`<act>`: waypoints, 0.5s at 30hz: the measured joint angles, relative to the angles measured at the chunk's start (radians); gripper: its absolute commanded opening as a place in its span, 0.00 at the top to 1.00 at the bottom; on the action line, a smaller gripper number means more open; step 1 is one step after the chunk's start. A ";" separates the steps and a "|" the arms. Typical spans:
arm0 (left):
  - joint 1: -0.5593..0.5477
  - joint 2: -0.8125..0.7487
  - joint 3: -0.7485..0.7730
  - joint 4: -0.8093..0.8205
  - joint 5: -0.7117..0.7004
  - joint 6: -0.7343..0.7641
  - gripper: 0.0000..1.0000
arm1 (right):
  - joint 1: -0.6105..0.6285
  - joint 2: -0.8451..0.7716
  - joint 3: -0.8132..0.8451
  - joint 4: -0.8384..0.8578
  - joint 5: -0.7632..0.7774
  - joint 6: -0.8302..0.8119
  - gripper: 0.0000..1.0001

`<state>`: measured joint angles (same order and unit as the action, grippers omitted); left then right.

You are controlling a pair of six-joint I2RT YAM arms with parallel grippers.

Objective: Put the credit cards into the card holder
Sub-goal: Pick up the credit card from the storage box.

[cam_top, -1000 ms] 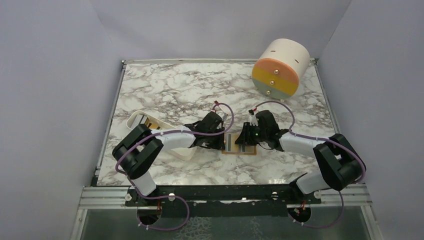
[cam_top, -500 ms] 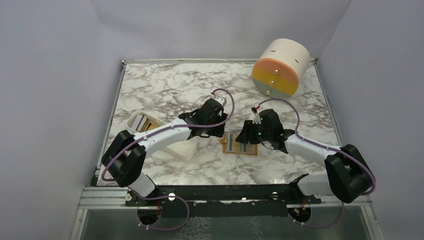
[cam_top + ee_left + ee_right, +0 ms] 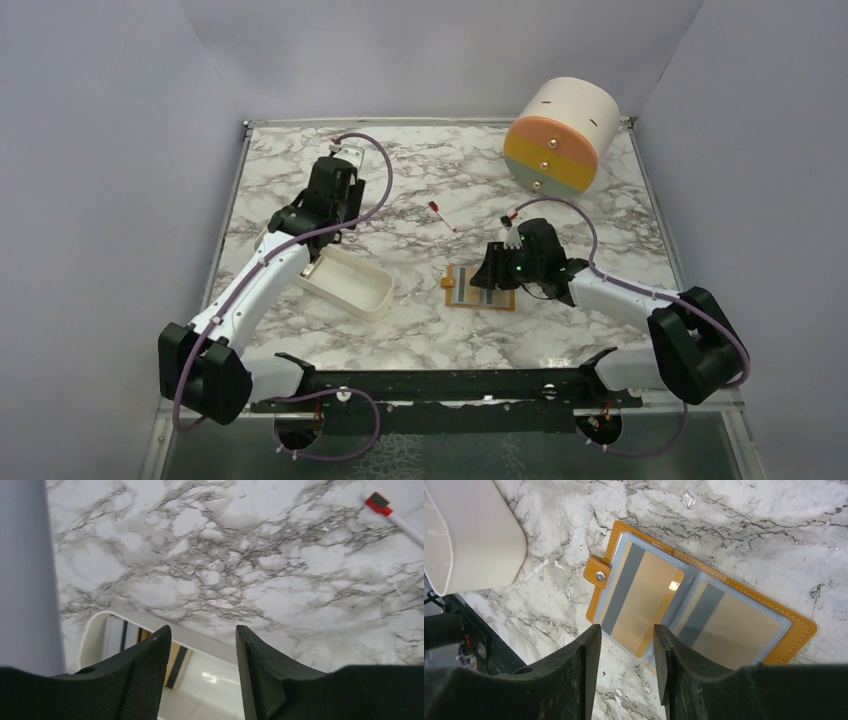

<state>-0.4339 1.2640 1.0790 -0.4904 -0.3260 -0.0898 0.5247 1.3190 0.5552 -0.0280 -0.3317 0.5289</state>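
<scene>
The card holder [image 3: 796, 630] lies open on the marble, orange-tan outside and blue-grey inside, with a snap tab at its left edge. A golden credit card [image 3: 644, 602] with a grey stripe sits in its left half and a second one [image 3: 734, 627] in its right half. My right gripper [image 3: 626, 627] hangs open just above the holder's near edge, holding nothing; in the top view it [image 3: 490, 272] covers part of the holder [image 3: 462, 290]. My left gripper [image 3: 202, 630] is open and empty above the white tray's end, where a golden card [image 3: 175, 652] and a silver-grey one [image 3: 115, 635] lie.
The white oblong tray [image 3: 350, 285] lies left of the card holder. A small red-and-white stick [image 3: 441, 214] lies on the marble behind them. A big cream-orange drum [image 3: 560, 135] stands at the back right. Grey walls close in the table.
Both grippers have opened. My left arm has swung away from the card holder, back and to the left, to the tray's far end. The right gripper has stayed over the holder.
</scene>
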 measured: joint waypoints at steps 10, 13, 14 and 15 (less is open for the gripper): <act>0.227 -0.028 -0.089 0.008 -0.005 0.196 0.46 | 0.002 0.039 0.000 0.010 -0.044 -0.011 0.57; 0.277 -0.028 -0.179 0.069 -0.006 0.225 0.46 | 0.004 0.046 0.000 0.010 -0.057 -0.012 0.57; 0.290 -0.028 -0.206 0.085 -0.007 0.233 0.46 | 0.004 0.046 0.000 0.012 -0.061 -0.013 0.57; 0.302 -0.027 -0.232 0.101 -0.011 0.242 0.45 | 0.004 0.046 0.000 0.014 -0.066 -0.014 0.57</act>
<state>-0.1318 1.2369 0.8474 -0.3889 -0.3367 0.1524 0.5289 1.3651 0.5552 -0.0143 -0.3977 0.5144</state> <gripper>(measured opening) 0.538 0.430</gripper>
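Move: The credit cards stand in the far-left end of the storage box. The next one, the gold card at the front of the stack, is about 9 cm left of the empty left hand, 4 cm back and some 16 cm below it. The middle of the storage box is about 3 cm left, 8 cm back; the red-capped marker is some 20 cm right, 8 cm ahead. From the right hand that gold card is roughly 37 cm left, 6 cm ahead and 2 cm lower. The left hand, empty, swings about 12 cm to its left, level at first, until it hangs over the card end of the storage box, and from about midway sinks some 6 cm towards the cards, easing back slightly. On the way the wrist rolls its left side up by about 15 degrees, tips a little further down and turns slightly counter-clockwise, while the fingers stay about half open and touch nothing yet. ##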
